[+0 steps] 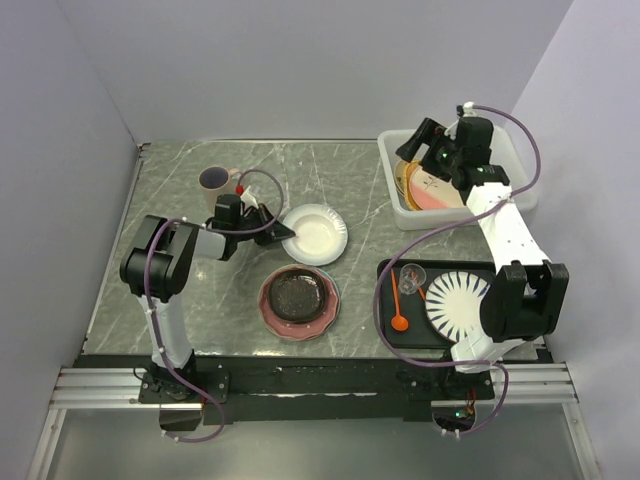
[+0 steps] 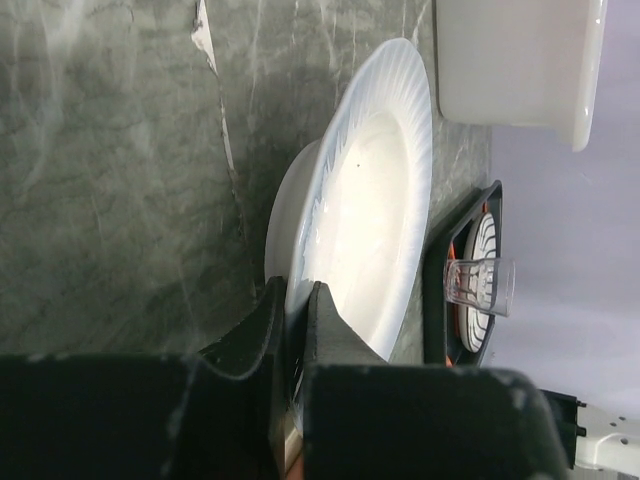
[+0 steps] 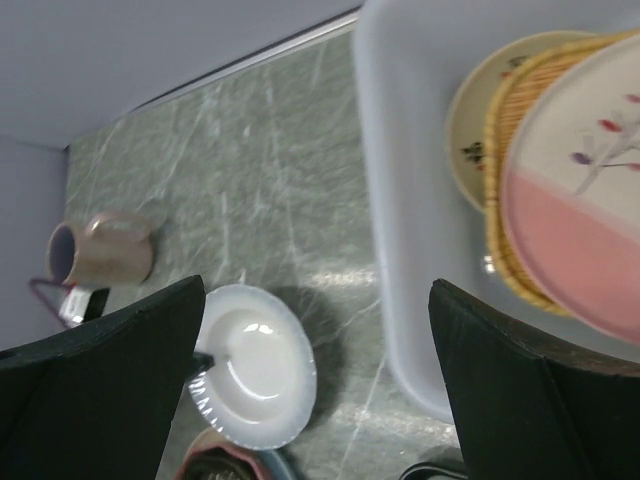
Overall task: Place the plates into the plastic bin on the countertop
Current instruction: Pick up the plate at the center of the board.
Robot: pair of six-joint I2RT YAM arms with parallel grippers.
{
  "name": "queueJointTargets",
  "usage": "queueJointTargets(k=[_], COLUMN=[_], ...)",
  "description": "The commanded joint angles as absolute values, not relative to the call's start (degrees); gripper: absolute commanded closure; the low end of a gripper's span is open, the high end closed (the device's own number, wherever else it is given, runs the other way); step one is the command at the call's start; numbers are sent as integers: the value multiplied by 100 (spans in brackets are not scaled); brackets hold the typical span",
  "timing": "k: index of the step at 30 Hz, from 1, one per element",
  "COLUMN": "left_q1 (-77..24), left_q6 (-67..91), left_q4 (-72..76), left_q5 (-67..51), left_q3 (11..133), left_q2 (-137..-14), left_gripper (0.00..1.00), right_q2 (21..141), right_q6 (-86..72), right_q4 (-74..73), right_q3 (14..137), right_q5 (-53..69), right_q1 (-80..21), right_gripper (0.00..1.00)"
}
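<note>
A plain white plate (image 1: 318, 234) (image 2: 372, 190) (image 3: 255, 365) lies mid-countertop (image 1: 170, 180). My left gripper (image 1: 284, 232) (image 2: 295, 300) is shut on its left rim, one finger above and one below. A black speckled plate (image 1: 297, 295) sits on a pink plate (image 1: 298, 328) nearer the front. The plastic bin (image 1: 398, 213) (image 3: 405, 200) at the back right holds a pink-and-cream floral plate (image 1: 442, 190) (image 3: 590, 210) on top of an orange one (image 3: 508, 140) and a cream one (image 3: 468, 130). Over the bin's left part hangs my right gripper (image 1: 425, 150) (image 3: 318, 288), open and holding nothing.
A brownish mug (image 1: 213, 180) (image 3: 102, 250) stands at the back left. A black tray (image 1: 385, 305) at the front right carries a black-striped white plate (image 1: 458, 300), a clear glass (image 1: 411, 275) (image 2: 480, 285) and an orange spoon (image 1: 399, 318). Walls enclose the back and sides.
</note>
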State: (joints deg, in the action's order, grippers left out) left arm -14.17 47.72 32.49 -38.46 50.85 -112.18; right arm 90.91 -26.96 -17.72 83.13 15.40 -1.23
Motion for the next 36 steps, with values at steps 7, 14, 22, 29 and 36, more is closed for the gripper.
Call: queueJointTargets(k=[7,14,22,29,36], left_q1=[-1257,-1081,-941,-923,-923], left_q6=[5325,5510,5818,5888,5933], left_q4=[4226,4421,4755,4842,4887], left_q5=[-4666,-4834,-5106,-5115,-5150], left_q3=[4764,4711,4693,4702,4684], left_q2=[-10679,-10214,-10072,-10081,-10099], left_gripper=[99,99,99,99,99], right_q2=[9588,9835,10125,10476,10819], right_q6=[-2611,-2470,-2417,-2268,-2127], right_q4=[-1476,-1696,-1775,-1933,-2170], right_q3=[8209,8297,8332,8543,8701], right_q5=[2716,2812,3330,3665,3744], right_q1=[-799,-1116,-1414,-1748,-1942], right_gripper=[0,0,0,0,0])
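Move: Already pinched at its left rim by the left hand, the white plate has its middle about 7 cm to the right of that hand and level fore and aft. The dark bowl on the pink plate sits some 14 cm back and 2 cm right of it, the mug 13 cm ahead and 18 cm left. From the open right hand the white plate lies about 22 cm left, 8 cm back and 22 cm below; the bin's middle is 13 cm right and 4 cm ahead. Keeping its pinch on the rim, the left hand first eases back and left a little, then lifts the white plate about 7 cm, rolling some 10 degrees so the plate's right side comes up. Meanwhile the right hand, fingers wide open, sweeps about 18 cm left from the bin towards the plate's right rim, sinking some 12 cm, drawing back, and turning counter-clockwise and tipping down; it doesn't close. ##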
